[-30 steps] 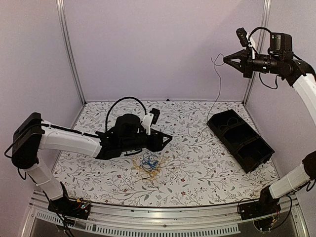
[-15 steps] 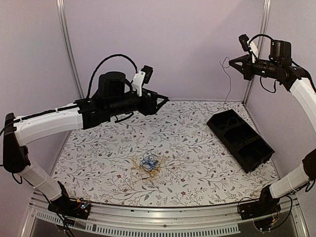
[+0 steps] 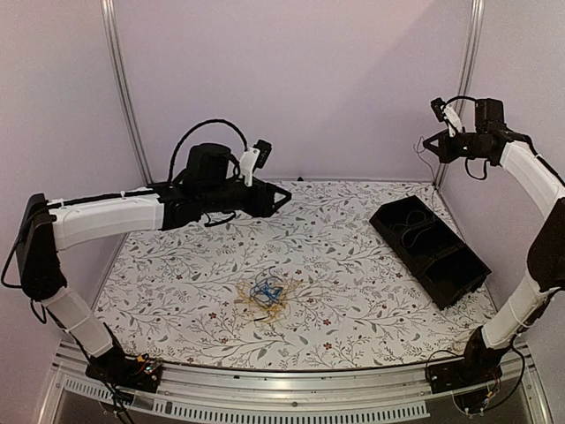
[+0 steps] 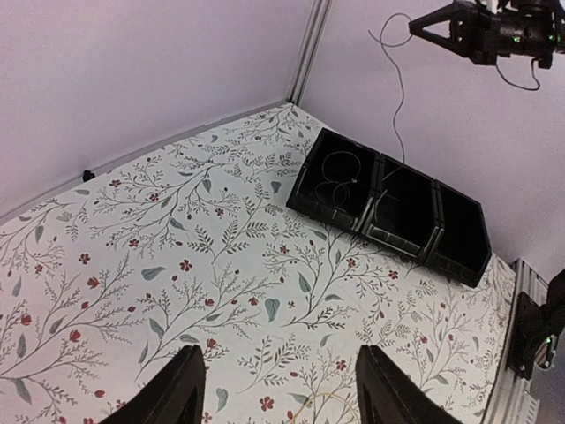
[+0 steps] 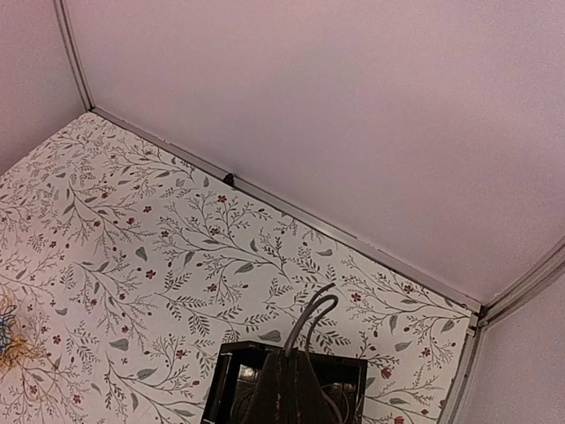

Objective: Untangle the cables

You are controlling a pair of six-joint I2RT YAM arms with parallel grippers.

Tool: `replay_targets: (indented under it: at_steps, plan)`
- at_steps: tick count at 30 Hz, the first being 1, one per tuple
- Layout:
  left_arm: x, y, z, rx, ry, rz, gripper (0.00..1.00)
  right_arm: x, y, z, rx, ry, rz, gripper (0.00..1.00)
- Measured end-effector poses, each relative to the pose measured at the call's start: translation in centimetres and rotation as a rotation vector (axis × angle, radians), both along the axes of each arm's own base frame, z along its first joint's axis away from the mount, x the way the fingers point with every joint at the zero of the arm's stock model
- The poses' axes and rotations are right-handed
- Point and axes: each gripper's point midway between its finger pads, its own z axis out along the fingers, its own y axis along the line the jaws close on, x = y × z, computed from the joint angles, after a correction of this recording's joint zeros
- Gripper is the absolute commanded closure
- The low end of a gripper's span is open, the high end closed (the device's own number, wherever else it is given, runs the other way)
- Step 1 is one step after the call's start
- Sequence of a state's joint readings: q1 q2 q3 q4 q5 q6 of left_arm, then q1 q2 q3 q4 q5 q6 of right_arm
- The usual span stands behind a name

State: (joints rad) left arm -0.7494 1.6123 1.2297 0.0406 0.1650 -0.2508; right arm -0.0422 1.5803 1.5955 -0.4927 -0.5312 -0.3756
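The cables point(image 3: 265, 295) lie as a small yellow-orange and blue tangle on the floral table, left of centre; the right wrist view catches them at its left edge point(image 5: 7, 340). My left gripper point(image 3: 284, 199) hangs open well above and behind the tangle, with nothing between its fingers point(image 4: 181, 393). A yellow strand point(image 4: 322, 402) shows below them. My right gripper point(image 3: 426, 146) is raised at the back right, shut on a thin grey cable point(image 5: 311, 320) that loops out past its tips. This cable point(image 4: 399, 97) dangles down toward the bin.
A black three-compartment bin point(image 3: 406, 263) sits at the right of the table, with a thin coiled wire point(image 4: 335, 177) in its far compartment. Lilac walls and metal corner posts point(image 3: 124, 97) close in the back and sides.
My left arm lifted off the tangle and swung up and back, empty. My right arm carried the grey cable down and to the right, toward the corner above the bin.
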Motion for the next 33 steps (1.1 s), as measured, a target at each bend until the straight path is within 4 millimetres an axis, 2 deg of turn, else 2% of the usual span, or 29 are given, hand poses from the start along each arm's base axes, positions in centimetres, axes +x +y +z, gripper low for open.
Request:
replay_targets:
  at_steps: [3, 6, 9, 17, 21, 27, 33]
  plan:
    - [-0.1, 0.3, -1.2, 0.016, 0.012, -0.004, 0.4, 0.3, 0.0, -1.8, -0.001, 0.049, 0.006, 1.0]
    - [-0.1, 0.6, -2.0, 0.03, 0.015, -0.002, 0.4, 0.1, 0.5, -1.5, 0.018, 0.053, 0.03, 1.0]
    - [0.1, 1.0, -2.3, 0.036, 0.018, 0.004, 0.4, -0.1, 1.1, 0.5, 0.051, 0.022, 0.057, 1.0]
    - [0.5, 1.5, -1.2, 0.016, -0.003, 0.016, 0.4, -2.2, 1.7, 8.4, 0.092, -0.137, 0.085, 1.0]
    - [0.6, 1.6, -1.2, 0.014, -0.003, 0.016, 0.4, -2.6, 1.8, 10.4, 0.093, -0.184, 0.085, 1.0]
    - [0.4, 1.5, -1.2, 0.006, 0.004, 0.003, 0.4, -2.0, 1.5, 10.0, 0.092, -0.174, 0.07, 1.0]
    - [0.3, 1.4, -1.2, 0.004, 0.007, -0.005, 0.4, 0.3, 0.7, 6.9, 0.062, -0.122, 0.023, 1.0]
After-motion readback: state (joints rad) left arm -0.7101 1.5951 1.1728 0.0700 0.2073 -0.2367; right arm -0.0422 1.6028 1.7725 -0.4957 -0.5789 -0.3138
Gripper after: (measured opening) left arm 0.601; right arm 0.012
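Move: The right hand holds the grey cable over the black bin: the bin's far compartment lies some 11 cm ahead, about 1 cm to the right and 31 cm below, and the middle compartment lies nearly under the hand, about 5 cm to the right and equally low. The blue-and-yellow tangle is roughly 17 cm back and 40 cm to the left. From the left hand the far compartment lies about 23 cm ahead, 36 cm to the right and 23 cm down. Upwards, after a dip of barely 2 cm, the right hand whips the grey cable about 12 cm up from above the bin, drawing back slightly and tipping its fingers up some 10 degrees. It then swings about 3 cm forward and starts sinking again, the shut fingers keeping their pinch on the cable throughout. ##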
